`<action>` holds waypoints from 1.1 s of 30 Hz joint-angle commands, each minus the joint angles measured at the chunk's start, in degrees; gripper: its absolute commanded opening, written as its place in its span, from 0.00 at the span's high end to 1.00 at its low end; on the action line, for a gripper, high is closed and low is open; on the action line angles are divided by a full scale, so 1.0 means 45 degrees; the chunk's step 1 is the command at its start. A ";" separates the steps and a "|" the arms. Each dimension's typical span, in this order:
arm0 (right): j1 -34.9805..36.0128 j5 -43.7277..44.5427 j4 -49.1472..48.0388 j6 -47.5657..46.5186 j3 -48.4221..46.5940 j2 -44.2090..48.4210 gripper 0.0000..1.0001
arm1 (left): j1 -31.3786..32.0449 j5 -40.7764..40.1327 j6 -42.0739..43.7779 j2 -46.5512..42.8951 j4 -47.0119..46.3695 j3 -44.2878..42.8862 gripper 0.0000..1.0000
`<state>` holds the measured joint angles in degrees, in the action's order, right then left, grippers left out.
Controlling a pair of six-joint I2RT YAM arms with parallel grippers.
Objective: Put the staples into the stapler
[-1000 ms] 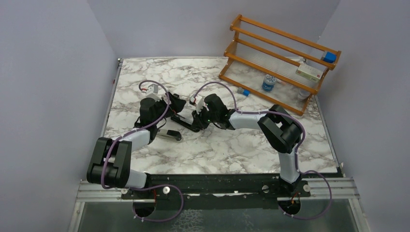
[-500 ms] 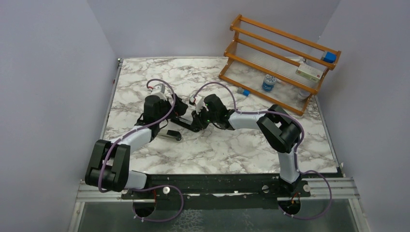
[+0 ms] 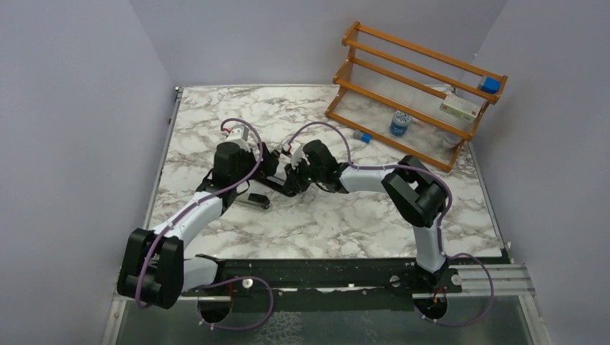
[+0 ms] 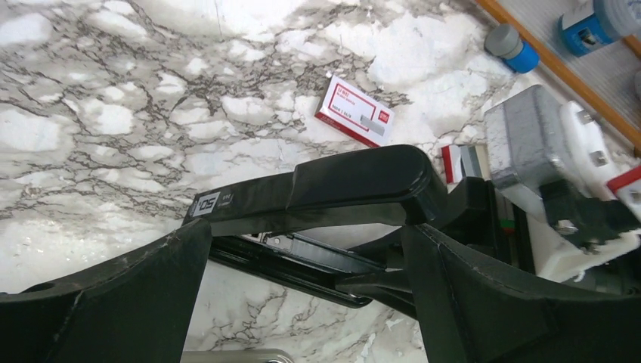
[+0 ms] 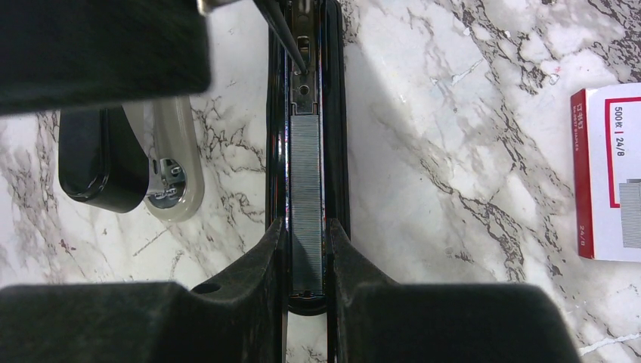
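The black stapler (image 3: 273, 182) lies open in the middle of the table. Its lid (image 4: 355, 181) is raised above the base. A silver-grey strip of staples (image 5: 306, 189) sits in the channel of the base (image 5: 337, 151). My right gripper (image 5: 306, 257) is shut on the front end of the base, one finger on each side. My left gripper (image 4: 306, 302) is wide open, its fingers (image 4: 484, 302) straddling the raised lid. The red and white staples box (image 4: 355, 110) lies on the marble just beyond, also at the right edge of the right wrist view (image 5: 608, 174).
A black and beige hand tool (image 5: 128, 170) lies close beside the stapler (image 3: 253, 201). A wooden rack (image 3: 413, 79) with a bottle and small boxes stands at the back right. A blue and grey cap (image 4: 512, 47) lies in front of it.
My left arm has turned its open gripper a little at the stapler's lid. The right gripper and the stapler base have not moved.
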<state>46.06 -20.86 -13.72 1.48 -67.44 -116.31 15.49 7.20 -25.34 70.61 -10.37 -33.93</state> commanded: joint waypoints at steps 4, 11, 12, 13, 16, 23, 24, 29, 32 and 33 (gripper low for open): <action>0.0052 0.0456 0.1287 0.0032 0.0162 -0.0813 0.99 | -0.0066 -0.0628 -0.0398 -0.1456 -0.0821 0.0056 0.01; 0.0057 0.0488 0.1235 0.0014 0.0216 -0.0798 0.99 | -0.0129 -0.0819 -0.0771 -0.2817 -0.1216 0.0206 0.01; 0.0057 0.0485 0.1220 0.0018 0.0220 -0.0794 0.99 | -0.0149 -0.0895 -0.0818 -0.2922 -0.1131 0.0164 0.01; 0.0057 0.0467 0.1223 0.0011 0.0221 -0.0784 0.99 | -0.0178 -0.0982 -0.0821 -0.2945 -0.1011 0.0076 0.01; 0.0046 0.0338 0.1159 -0.0089 0.0278 -0.0661 0.96 | -0.0257 -0.1256 -0.0757 -0.2823 -0.0526 -0.0193 0.01; 0.0056 -0.0069 0.0677 -0.0687 0.0788 0.0034 0.64 | -0.0495 -0.2391 -0.1298 -0.2342 0.0449 -0.0255 0.01; 0.0052 -0.0046 0.0649 -0.0767 0.0846 0.0135 0.61 | -0.0595 -0.2456 -0.1450 -0.2264 0.0576 -0.0243 0.01; 0.0056 0.0020 0.0496 -0.0983 0.1295 0.0963 0.50 | -0.1224 -0.2263 -0.1945 -0.1691 0.0898 -0.0137 0.01; 0.0056 0.0150 0.0409 -0.1019 0.1764 0.1602 0.44 | -0.1483 -0.2050 -0.2067 -0.1336 0.0988 -0.0175 0.01; 0.0054 0.0215 0.0411 -0.0995 0.1881 0.1830 0.43 | -0.1541 -0.1942 -0.2059 -0.1147 0.1024 -0.0235 0.01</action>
<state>46.06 -20.91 -14.11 -2.04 -61.54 -112.40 9.89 -1.61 -33.01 63.51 -6.98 -33.76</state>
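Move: The black stapler's raised lid has its middle some 5 cm below the left hand and 2 cm to its right; the stapler base, loaded with staples, is about 9 cm below, 1 cm back and 3 cm right. The right hand pinches the base's front end, its middle about 5 cm left, 2 cm forward and 1 cm below. From the right hand, the grey stapler lies 12 cm left and 4 cm back, the staple box 12 cm ahead and 1 cm right, both about 2 cm lower. Upward first, the open left hand climbs about 9 cm from around the raised lid, tipping its fingers up, then swings left some 5 cm and sinks about 6 cm, turning counter-clockwise, clear of the stapler. The right hand keeps its pinch on the base's front end until late, then opens and draws back to the right about 2.5 cm. ##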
